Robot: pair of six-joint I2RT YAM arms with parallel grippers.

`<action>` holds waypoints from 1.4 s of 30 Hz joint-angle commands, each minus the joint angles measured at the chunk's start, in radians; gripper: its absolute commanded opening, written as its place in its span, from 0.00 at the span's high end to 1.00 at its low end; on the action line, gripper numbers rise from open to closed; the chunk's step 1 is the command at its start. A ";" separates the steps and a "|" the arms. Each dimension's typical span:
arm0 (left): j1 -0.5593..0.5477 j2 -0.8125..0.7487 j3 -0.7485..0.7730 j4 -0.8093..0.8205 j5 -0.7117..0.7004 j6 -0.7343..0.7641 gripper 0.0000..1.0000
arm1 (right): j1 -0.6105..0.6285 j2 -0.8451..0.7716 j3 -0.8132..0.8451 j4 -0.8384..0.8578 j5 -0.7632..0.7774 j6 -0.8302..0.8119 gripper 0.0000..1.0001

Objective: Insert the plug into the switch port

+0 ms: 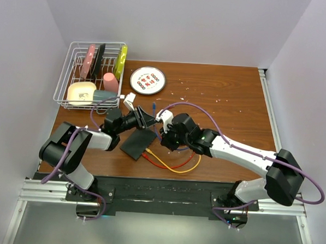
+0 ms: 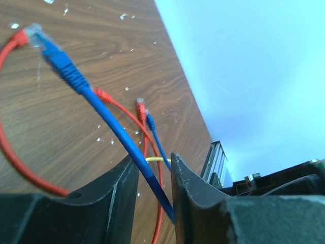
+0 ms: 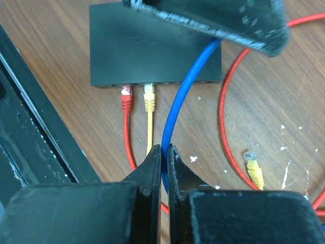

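Observation:
The switch (image 3: pixel 152 46) is a flat black box lying on the wood table, with a red plug (image 3: pixel 126 99) and a yellow plug (image 3: pixel 149 99) seated in its front edge. My right gripper (image 3: pixel 164 148) is shut on the blue cable (image 3: pixel 185 96) just in front of those ports. The cable rises to my left gripper (image 2: pixel 152 160), whose jaws stand apart around it with some gap left. Beyond them the blue plug (image 2: pixel 43 40) sticks out free in the air, clear tip forward. From above, both grippers meet over the switch (image 1: pixel 139 143).
A loose yellow plug (image 3: pixel 252 165) and loops of red cable (image 3: pixel 223 101) lie right of the switch. A wire dish rack (image 1: pixel 91 74) with dishes stands at the back left, a round white plate (image 1: pixel 147 80) beside it. Crumbs dot the table.

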 commanded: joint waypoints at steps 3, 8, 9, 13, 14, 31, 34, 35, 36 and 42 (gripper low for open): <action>0.002 -0.019 0.036 0.171 0.009 -0.015 0.66 | 0.015 -0.015 -0.006 -0.010 -0.038 -0.044 1.00; 0.023 -0.081 0.021 0.169 0.003 0.014 0.74 | 0.015 -0.019 -0.019 -0.009 -0.005 -0.038 1.00; 0.032 -0.107 0.015 0.178 0.005 0.016 0.79 | 0.015 -0.015 -0.017 -0.016 0.006 -0.036 1.00; 0.046 -0.171 -0.020 0.226 0.025 0.032 0.88 | 0.015 0.002 -0.007 -0.022 0.031 -0.032 1.00; 0.048 -0.183 -0.031 0.230 0.028 0.037 0.88 | 0.016 0.002 -0.005 -0.022 0.028 -0.032 1.00; -0.003 -0.490 -0.125 -0.075 -0.135 0.299 1.00 | 0.013 -0.206 0.013 0.198 0.094 0.091 0.16; -0.024 -0.506 -0.137 -0.092 -0.171 0.309 1.00 | 0.012 -0.223 0.032 0.272 0.130 0.134 0.16; -0.042 -0.515 -0.137 -0.101 -0.185 0.315 1.00 | 0.012 -0.220 0.038 0.306 0.143 0.146 0.17; -0.053 -0.519 -0.137 -0.127 -0.222 0.332 1.00 | 0.012 -0.219 0.047 0.323 0.153 0.160 0.18; -0.107 -0.559 -0.132 -0.179 -0.310 0.352 1.00 | 0.007 -0.134 0.078 0.389 0.195 0.243 0.22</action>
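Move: The blue cable hangs within about 1 cm of the left hand point, crossing between its half-open fingertips; the blue plug ends it some 5 cm ahead, 1 cm left and 3 cm up. The switch lies about 4 cm back, 7 cm left and 13 cm below. The right hand grips the cable lower down: the left fingertips are roughly 7 cm ahead of it, 3 cm left and 3 cm up, the switch 4 cm ahead, 10 cm left and 12 cm down. The left fingers, already astride the blue cable, pinch it just behind the plug while the hand rises; the hand then draws back and left and tilts its tips up about 25 degrees, ending some 8 cm higher after a slight dip. The right hand almost holds still with its grip until the left has closed, then opens wide, lets go of the cable and rises about 14 cm, tips tilting up. ##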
